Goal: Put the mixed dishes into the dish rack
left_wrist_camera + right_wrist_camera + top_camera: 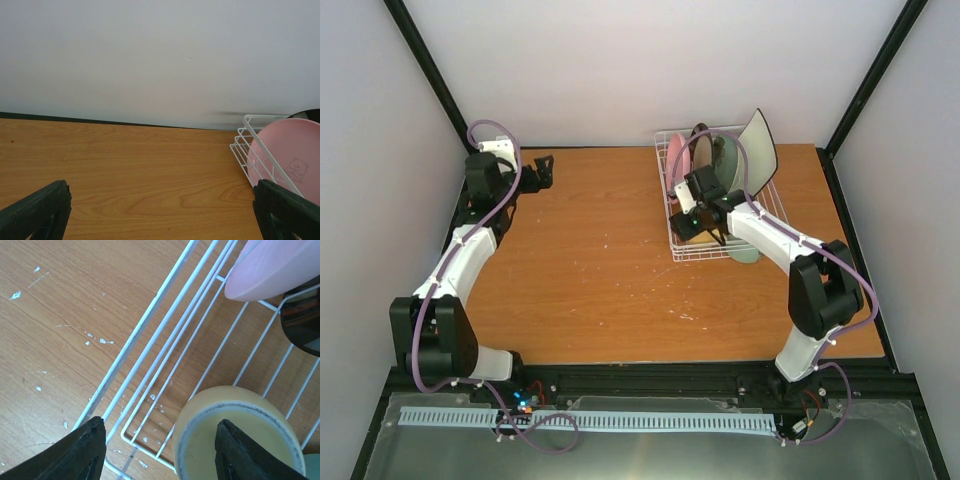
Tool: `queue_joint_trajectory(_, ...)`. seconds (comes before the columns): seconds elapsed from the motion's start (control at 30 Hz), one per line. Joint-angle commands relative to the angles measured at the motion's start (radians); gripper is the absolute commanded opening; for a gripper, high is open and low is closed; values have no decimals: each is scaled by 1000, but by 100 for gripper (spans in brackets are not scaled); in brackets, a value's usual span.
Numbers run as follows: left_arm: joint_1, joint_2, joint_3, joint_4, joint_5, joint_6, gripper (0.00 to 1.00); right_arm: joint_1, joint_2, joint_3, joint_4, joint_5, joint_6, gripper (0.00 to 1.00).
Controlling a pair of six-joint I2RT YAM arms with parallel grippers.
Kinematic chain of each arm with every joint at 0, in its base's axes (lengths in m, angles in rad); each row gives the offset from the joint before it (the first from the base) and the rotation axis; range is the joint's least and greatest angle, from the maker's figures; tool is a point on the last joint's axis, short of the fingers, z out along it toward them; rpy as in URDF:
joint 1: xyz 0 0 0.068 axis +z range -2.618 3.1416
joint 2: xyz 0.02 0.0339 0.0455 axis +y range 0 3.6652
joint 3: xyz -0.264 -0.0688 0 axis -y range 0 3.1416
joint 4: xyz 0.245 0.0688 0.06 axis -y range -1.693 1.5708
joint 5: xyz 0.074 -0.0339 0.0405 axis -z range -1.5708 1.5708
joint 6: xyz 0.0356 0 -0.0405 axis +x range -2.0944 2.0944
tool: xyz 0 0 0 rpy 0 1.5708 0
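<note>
The white wire dish rack (672,243) stands at the back right of the table. In its slots stand a pink plate (678,160), a dark-rimmed beige plate (701,148), a green plate (728,160) and a tilted white square plate (760,148). A mint-green bowl (746,254) peeks out under my right arm. My right gripper (692,215) hovers over the rack's near left corner. In the right wrist view it (160,430) is open: one finger is over the yellow mug's (210,405) upturned base, the other outside, away from its wall. My left gripper (542,170) is open at the back left.
The left wrist view shows bare wood between the open fingers, with the rack's end (242,150) and the pink plate (290,150) to the right. White crumbs (95,340) dot the table beside the rack. Walls close in the back and both sides.
</note>
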Motion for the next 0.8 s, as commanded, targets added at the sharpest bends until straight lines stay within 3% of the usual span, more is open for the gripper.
queue_joint_trajectory(0.0,7,-19,3,22,10,12,100,0,-4,-8,-94,42,-5,61)
queue_joint_trajectory(0.3,10,-19,9,35,0,16,100,0,-19,-26,-76,113,3,67)
queue_joint_trajectory(0.5,10,-16,21,30,-2,23,100,0,-61,-37,-5,169,30,83)
queue_joint_trajectory(0.77,10,-15,37,21,-2,28,100,-3,-169,-69,100,118,104,84)
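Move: The upturned yellow mug in the front of the rack lies about 4 cm to the right of the right hand, level with it in reach and some 4 cm lower. The pink plate stands roughly 13 cm ahead and 1 cm left, near hand height; the dark plate is beside it, 13 cm ahead and 3 cm right. The green bowl sits about 13 cm right, 3 cm back and 7 cm down. From the left hand the mug is some 40 cm right, 9 cm back and 20 cm below. With one fingertip at the yellow mug's upturned base, the right hand eases about 3 cm to its right, moving over the mug, while its half-open fingers spread to mostly open. The wrist turns just under 10 degrees, partly clockwise, and at the very end the hand begins to lift, by about 1.5 cm. ##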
